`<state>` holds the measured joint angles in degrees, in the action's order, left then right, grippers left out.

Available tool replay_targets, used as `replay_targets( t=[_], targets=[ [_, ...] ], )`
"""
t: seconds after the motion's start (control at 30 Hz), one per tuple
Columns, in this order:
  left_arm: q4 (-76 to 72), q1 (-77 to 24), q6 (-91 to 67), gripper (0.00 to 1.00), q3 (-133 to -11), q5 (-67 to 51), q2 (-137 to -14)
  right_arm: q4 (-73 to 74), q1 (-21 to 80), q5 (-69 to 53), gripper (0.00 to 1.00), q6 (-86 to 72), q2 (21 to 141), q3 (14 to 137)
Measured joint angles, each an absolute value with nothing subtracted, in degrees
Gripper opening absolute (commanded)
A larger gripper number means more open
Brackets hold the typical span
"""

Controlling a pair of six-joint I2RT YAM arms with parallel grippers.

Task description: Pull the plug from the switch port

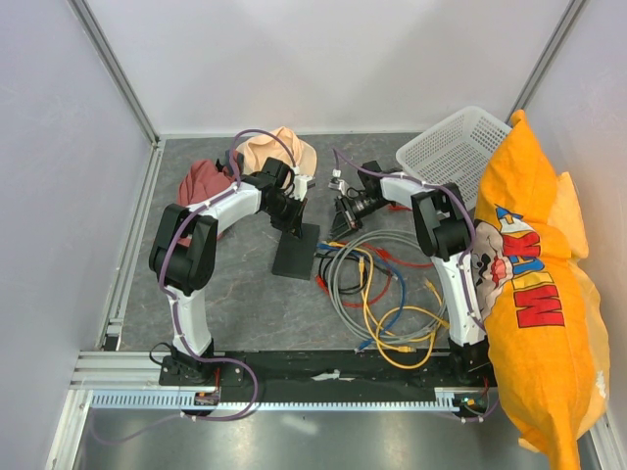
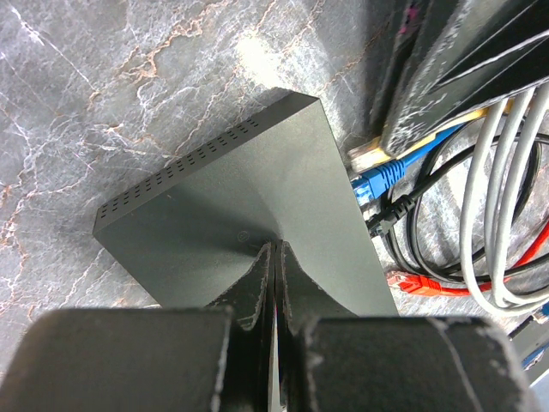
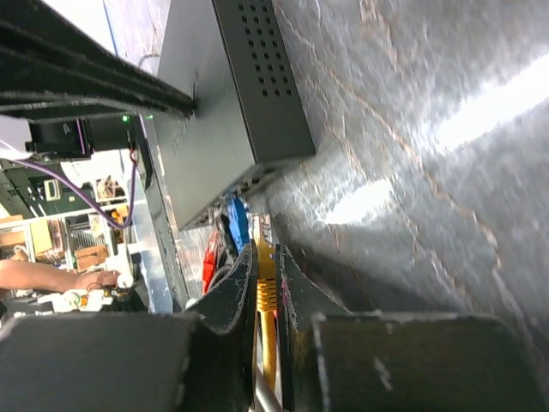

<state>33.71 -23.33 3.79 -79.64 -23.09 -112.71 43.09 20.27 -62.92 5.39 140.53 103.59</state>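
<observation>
The switch (image 1: 295, 251) is a flat black box lying on the grey table. My left gripper (image 2: 274, 251) is shut and empty, and its tips press on the switch's top (image 2: 257, 180). My right gripper (image 3: 266, 255) is shut on the yellow plug (image 3: 267, 287). The plug's clear tip lies at the switch's port side (image 3: 225, 112). I cannot tell whether it is seated. In the left wrist view the yellow plug (image 2: 367, 155) sits above a blue plug (image 2: 383, 178) and a black plug (image 2: 390, 215). From above, the right gripper (image 1: 343, 210) is just right of the left gripper (image 1: 293, 213).
A tangle of grey, yellow, blue and red cables (image 1: 382, 284) lies right of the switch. A loose red plug (image 2: 416, 283) lies beside it. A peach hat (image 1: 281, 152) and a maroon hat (image 1: 204, 181) lie behind it. A white basket (image 1: 456, 147) and an orange bag (image 1: 534, 284) stand at the right.
</observation>
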Motion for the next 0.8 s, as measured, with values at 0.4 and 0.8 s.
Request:
replay_targets(
  t=[0.4,0.8],
  targets=[
    [33.71,-23.33,3.84,0.02,-79.64,-23.11,-112.71,48.12,18.81,-58.02,0.00,11.11,139.41,106.32],
    [34.63,-23.33,3.92,0.02,-81.08,-24.08,-113.82,57.12,10.46,-35.83,0.00,26.89,123.72,112.75]
  ],
)
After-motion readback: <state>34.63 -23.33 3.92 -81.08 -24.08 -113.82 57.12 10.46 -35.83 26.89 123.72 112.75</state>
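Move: The yellow plug is already pinched in the right fingers, with its clear tip seemingly just out of the port. The black switch's middle is about 8 cm left and 4 back of that hand, with the blue plug some 2 cm left and 2 back. The white basket toward which it goes lies roughly 27 cm right and 23 ahead. From the left hand the yellow plug is about 8 cm right, 1 back and 2 lower; the switch's middle is some 4 cm back. Rightward, slowly and level at first, then in a quick sweep that also climbs and goes forward, the right hand carries the yellow plug away from the switch, some 13 cm right, 10 up and 8 forward, towards the basket. Its wrist turns about 40 degrees, fingers dipping steeper, grip kept. The shut left fingertips keep resting on the switch's top. ##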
